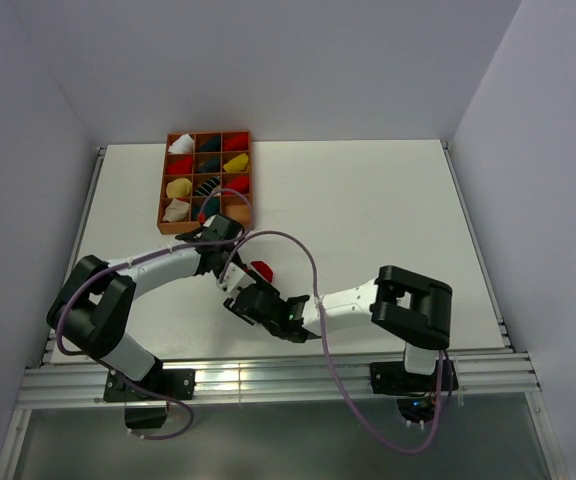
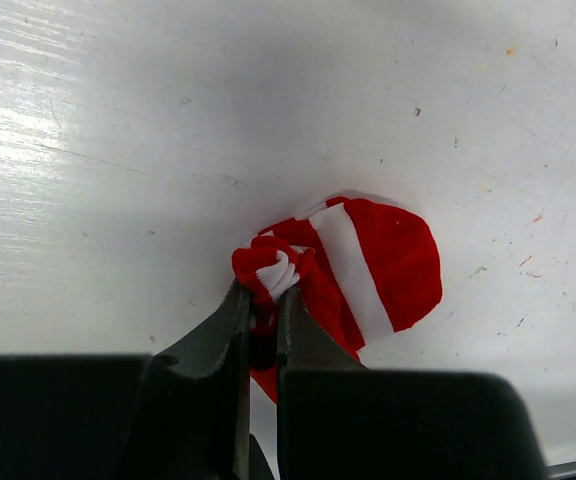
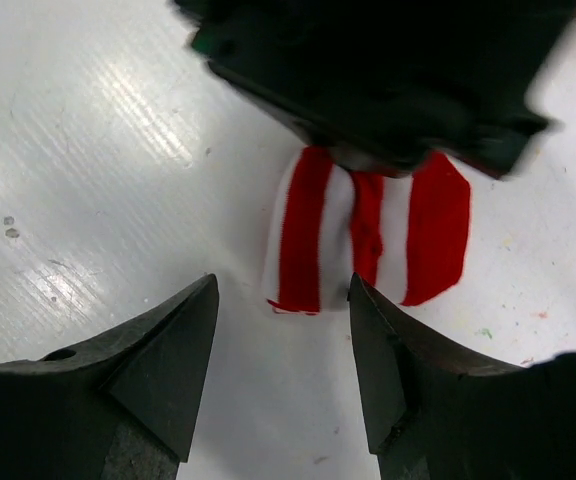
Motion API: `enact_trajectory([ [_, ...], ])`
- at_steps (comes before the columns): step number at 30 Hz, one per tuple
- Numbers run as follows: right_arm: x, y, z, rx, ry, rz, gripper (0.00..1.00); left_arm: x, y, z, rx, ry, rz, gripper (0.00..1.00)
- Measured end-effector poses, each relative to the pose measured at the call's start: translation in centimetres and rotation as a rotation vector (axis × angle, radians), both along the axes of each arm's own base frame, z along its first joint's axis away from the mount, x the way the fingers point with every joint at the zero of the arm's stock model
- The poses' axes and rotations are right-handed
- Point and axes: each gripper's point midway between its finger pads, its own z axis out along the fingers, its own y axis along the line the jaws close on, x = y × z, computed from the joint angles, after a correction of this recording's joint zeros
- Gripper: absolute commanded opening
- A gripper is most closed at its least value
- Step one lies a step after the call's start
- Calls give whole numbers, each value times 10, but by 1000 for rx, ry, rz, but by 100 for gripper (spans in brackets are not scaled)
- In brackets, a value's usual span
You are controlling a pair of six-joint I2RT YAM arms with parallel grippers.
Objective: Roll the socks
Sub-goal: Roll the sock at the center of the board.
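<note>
A red-and-white striped sock (image 2: 378, 262) lies bunched on the white table, just in front of both arms (image 1: 262, 270). My left gripper (image 2: 266, 296) is shut on a gathered fold at the sock's near end, with fabric squeezed between its jaws. In the top view the left gripper (image 1: 238, 278) sits right beside the sock. My right gripper (image 3: 283, 290) stands open just short of the sock (image 3: 308, 232), touching nothing. The left gripper's dark body hides the sock's far part in the right wrist view. No other loose sock shows.
An orange-brown divided tray (image 1: 236, 212) stands at the back left of the table, with rolled bundles in red, yellow, white and dark colours in several compartments. The right gripper (image 1: 253, 303) crowds close under the left one. Grey walls enclose the table.
</note>
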Motion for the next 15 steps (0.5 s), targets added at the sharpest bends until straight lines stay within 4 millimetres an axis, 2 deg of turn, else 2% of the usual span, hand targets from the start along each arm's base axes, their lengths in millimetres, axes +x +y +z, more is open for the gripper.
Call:
enact_trajectory([
  [5,0,6,-14,-103,-80,3,61,0,0,0,5,3,-15,3],
  [8,6,5,-20,-145,-114,-20,56,0,-1,-1,4,5,-19,3],
  [11,13,3,-24,-172,-156,-52,36,0,-1,0,6,2,-26,3],
  [12,15,2,-25,-179,-168,-61,20,0,-1,0,6,2,-26,4],
  [14,16,2,-25,-186,-184,-65,3,1,-1,0,8,-3,-30,7],
  [15,16,2,-25,-186,-186,-65,0,2,-1,0,9,-6,-30,10],
])
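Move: The striped sock's bunched near end, still held farther out in the left fingers, lies about 2 cm ahead of the open right hand, neither left nor right of it and 3 cm below. From the left hand that end is some 4 cm back, level sideways and 1 cm below. The left gripper's tips are about 5 cm ahead of the right hand and a bit lower; beyond them the tray's empty compartment is some 20 cm ahead and 3 cm to the left. The sock's loose near end is what the right hand takes: it sinks roughly 3 cm, then eases about 2 cm forward beside the left gripper, its fingers swinging some 10 degrees to point more straight ahead, and late on they shut from well open to nearly closed, pinching the fabric. The left hand stays in place and keeps its pinch. ##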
